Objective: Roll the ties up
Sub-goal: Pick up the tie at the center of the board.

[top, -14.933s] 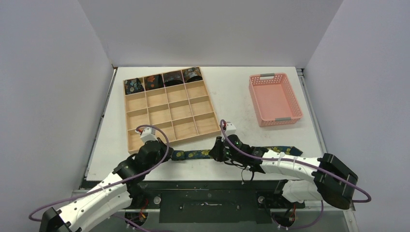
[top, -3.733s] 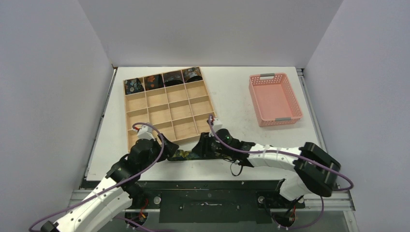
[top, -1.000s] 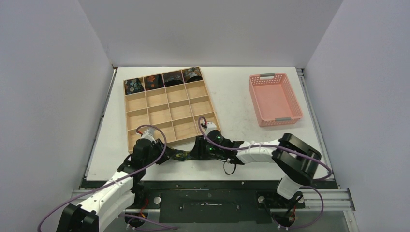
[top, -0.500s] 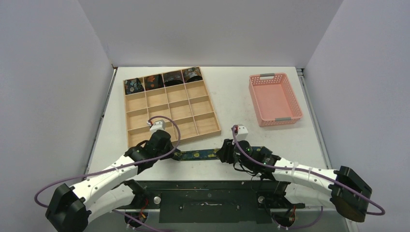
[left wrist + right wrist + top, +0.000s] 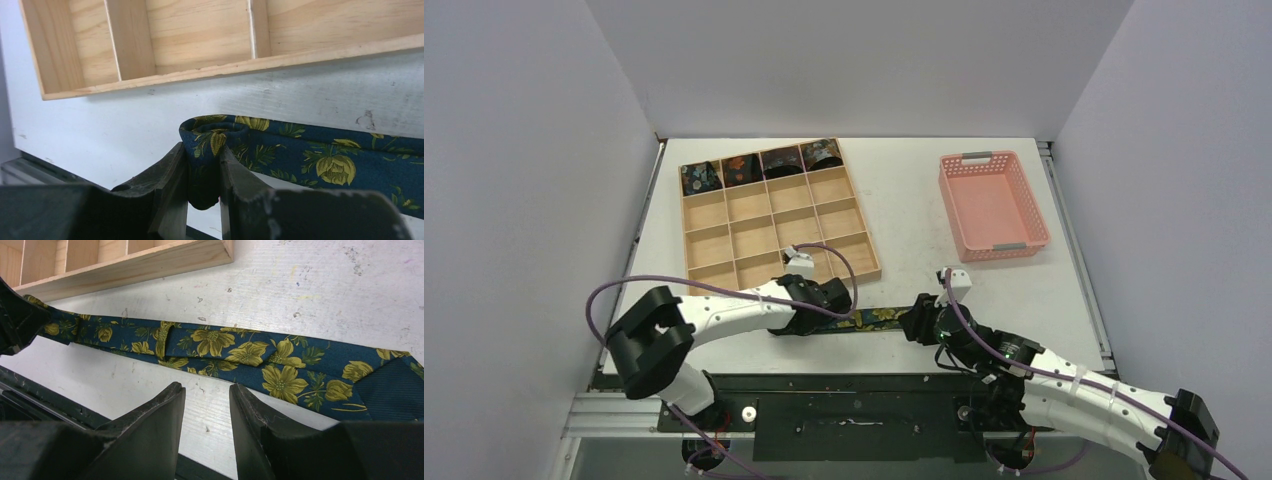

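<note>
A navy tie with yellow flowers lies flat along the table's near edge, between my two grippers. My left gripper is shut on its small rolled end, and the rest of the strip runs off to the right. In the top view the left gripper sits just below the wooden tray. My right gripper hovers open just short of the flat tie, nothing between its fingers; from above the right gripper is at the strip's right end. Several rolled ties fill the tray's back row.
A pink plastic basket stands at the back right. The tray's near edge lies close behind the tie. The table's front lip is right under both grippers.
Over the last half second the right gripper has shifted right along the near edge. The left one has hardly moved, and less tie shows between them.
</note>
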Action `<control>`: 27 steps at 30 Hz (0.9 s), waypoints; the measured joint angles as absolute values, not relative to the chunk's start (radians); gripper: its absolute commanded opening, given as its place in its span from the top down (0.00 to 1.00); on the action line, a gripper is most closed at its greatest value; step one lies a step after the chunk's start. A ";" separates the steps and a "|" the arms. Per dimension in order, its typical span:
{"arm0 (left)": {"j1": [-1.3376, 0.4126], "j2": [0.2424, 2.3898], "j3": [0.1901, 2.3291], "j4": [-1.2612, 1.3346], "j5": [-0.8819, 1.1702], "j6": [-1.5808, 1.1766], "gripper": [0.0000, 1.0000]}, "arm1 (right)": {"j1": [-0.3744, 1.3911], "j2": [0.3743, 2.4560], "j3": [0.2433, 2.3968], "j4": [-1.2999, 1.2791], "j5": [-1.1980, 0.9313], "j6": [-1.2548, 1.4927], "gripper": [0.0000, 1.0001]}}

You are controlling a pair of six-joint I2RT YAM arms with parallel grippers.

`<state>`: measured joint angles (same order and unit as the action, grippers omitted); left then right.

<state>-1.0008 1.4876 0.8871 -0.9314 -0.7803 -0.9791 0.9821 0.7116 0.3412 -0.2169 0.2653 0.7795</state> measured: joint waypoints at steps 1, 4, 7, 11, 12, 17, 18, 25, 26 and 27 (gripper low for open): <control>-1.013 1.520 0.908 -0.955 -0.797 -0.991 1.00 | 0.982 0.701 0.341 -0.225 0.269 0.782 0.61; -1.050 1.620 0.972 -1.018 -0.839 -1.019 1.00 | 0.982 0.680 0.333 -0.242 0.276 0.789 0.61; -1.079 1.699 1.025 -1.063 -0.866 -1.037 1.00 | 0.982 0.678 0.329 -0.254 0.278 0.794 0.61; -1.111 1.781 1.081 -1.085 -0.883 -1.043 0.97 | 0.982 0.678 0.329 -0.264 0.280 0.796 0.61; -1.117 1.796 1.089 -1.084 -0.883 -1.043 0.92 | 0.982 0.678 0.329 -0.264 0.281 0.797 0.60; -1.129 1.842 1.113 -1.065 -0.874 -1.032 0.65 | 0.982 0.678 0.329 -0.265 0.280 0.797 0.60; -1.129 1.845 1.113 -1.058 -0.868 -1.027 0.62 | 0.982 0.678 0.329 -0.267 0.281 0.798 0.60; -1.130 1.844 1.113 -0.990 -0.815 -1.006 0.46 | 0.982 0.667 0.329 -0.287 0.281 0.802 0.60; -1.131 1.841 1.113 -0.986 -0.810 -1.005 0.44 | 0.982 0.666 0.329 -0.287 0.281 0.802 0.60; -1.132 1.834 1.112 -0.982 -0.805 -1.003 0.42 | 0.982 0.666 0.329 -0.288 0.281 0.802 0.60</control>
<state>-1.1316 1.8343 1.1122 -0.9821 -0.8055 -1.0035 0.9821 0.6662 0.3286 -0.2882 0.2813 0.8021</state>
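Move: My left hand still pinches the folded-up left end of the tie. The stretch it goes onto lies roughly 6 cm to my right, level fore and aft and about 4 cm below. The wooden tray's middle is some 22 cm ahead, straight out, about 3 cm lower, and the right gripper waits around 28 cm to my right, level fore and aft. From my right hand that stretch is about 21 cm left, 3 cm ahead and 6 cm down. I carry the pinched tie end to the right along the strip with my left hand, about 6 cm in all, nearly level at first and then sinking some 3 cm to lay it over on the tie. Over the last third my fingers open to roughly half and let go of the fold, still straddling it, the wrist turned slightly clockwise. ##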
